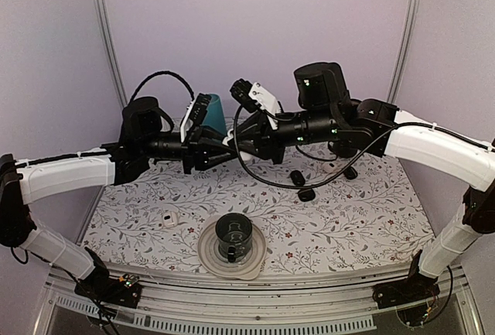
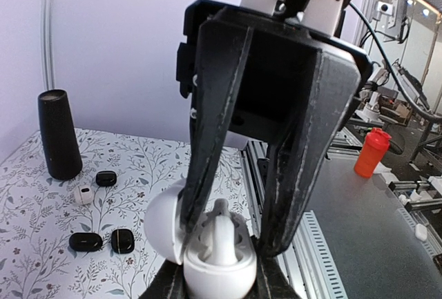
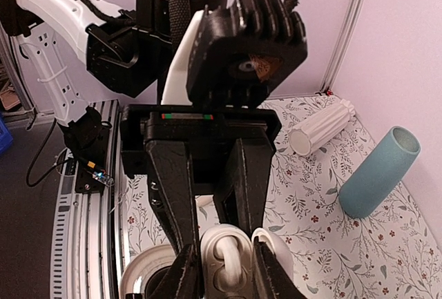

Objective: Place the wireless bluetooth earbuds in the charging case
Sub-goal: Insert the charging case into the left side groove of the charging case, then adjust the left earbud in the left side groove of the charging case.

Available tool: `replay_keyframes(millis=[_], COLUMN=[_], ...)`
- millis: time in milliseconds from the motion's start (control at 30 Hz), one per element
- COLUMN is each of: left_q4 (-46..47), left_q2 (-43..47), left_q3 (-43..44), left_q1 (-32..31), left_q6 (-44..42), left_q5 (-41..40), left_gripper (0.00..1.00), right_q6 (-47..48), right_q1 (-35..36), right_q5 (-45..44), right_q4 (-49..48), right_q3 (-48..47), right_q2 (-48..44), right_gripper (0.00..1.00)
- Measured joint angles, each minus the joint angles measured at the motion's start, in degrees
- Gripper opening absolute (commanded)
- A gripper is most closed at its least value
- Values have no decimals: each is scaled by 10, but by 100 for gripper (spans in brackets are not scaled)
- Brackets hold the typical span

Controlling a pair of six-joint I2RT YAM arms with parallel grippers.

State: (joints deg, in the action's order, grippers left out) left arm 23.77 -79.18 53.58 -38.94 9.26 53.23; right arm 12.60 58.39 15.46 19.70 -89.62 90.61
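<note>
The white charging case (image 2: pixel 219 271) is held in the air above the table's middle, its lid (image 2: pixel 161 226) swung open to one side. My left gripper (image 2: pixel 221 280) is shut on the case body. One white earbud (image 2: pixel 221 233) stands in a socket of the case, stem up. My right gripper (image 3: pixel 228 278) comes in from the opposite side; its fingers (image 2: pixel 207 168) straddle the earbud with a gap on each side, so it stands open. In the top view the two grippers meet at the case (image 1: pixel 227 140). The right wrist view shows the earbud (image 3: pixel 231 261) seated in the case.
Three black oval objects (image 1: pixel 307 194) lie on the floral table at right of centre. A small white piece with a dark mark (image 1: pixel 170 218) lies at the left. A black cup (image 1: pixel 234 236) stands on a pale plate (image 1: pixel 207 256) near the front. A teal vase (image 1: pixel 213 111) and a black cylinder (image 2: pixel 59 133) stand at the back, and a white ribbed cylinder lies there on its side.
</note>
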Motion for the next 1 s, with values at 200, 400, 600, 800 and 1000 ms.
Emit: replay_keyframes(millis=[200, 400, 600, 800, 1000], left_q4=[6, 8, 8, 8, 8], left_q2=[0, 0, 0, 0, 0], left_q3=[0, 0, 0, 0, 0], left_q1=[0, 1, 2, 3, 3], left_q6=[0, 2, 2, 3, 3], left_q5=[-2, -2, -1, -1, 0], left_gripper=[0, 0, 0, 0, 0], right_q6=[-6, -13, -28, -43, -56], right_q1=[0, -1, -8, -11, -16], right_q5=[-3, -8, -18, -46, -67], right_q4=[0, -7, -20, -27, -26], right_q3=[0, 0, 0, 0, -2], right_q2=[-4, -11, -22, -28, -27], right_gripper=[28, 32, 43, 60, 68])
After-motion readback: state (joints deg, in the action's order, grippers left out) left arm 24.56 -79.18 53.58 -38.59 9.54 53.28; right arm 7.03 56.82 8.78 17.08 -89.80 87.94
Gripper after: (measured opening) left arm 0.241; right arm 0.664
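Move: The charging case with the earbud sits at the right fingertips, its middle about 2 cm left of and 2 cm below the right hand point. The left hand already holds the case, its middle about 2 cm to that hand's right. From the right hand the mug is about 11 cm back, 4 cm left and 28 cm lower; the teal cup stands some 28 cm ahead, 12 cm left and 24 cm lower. Right fingers spread wide and back off the case about 5 cm, up, forward and right; left keeps holding it. ##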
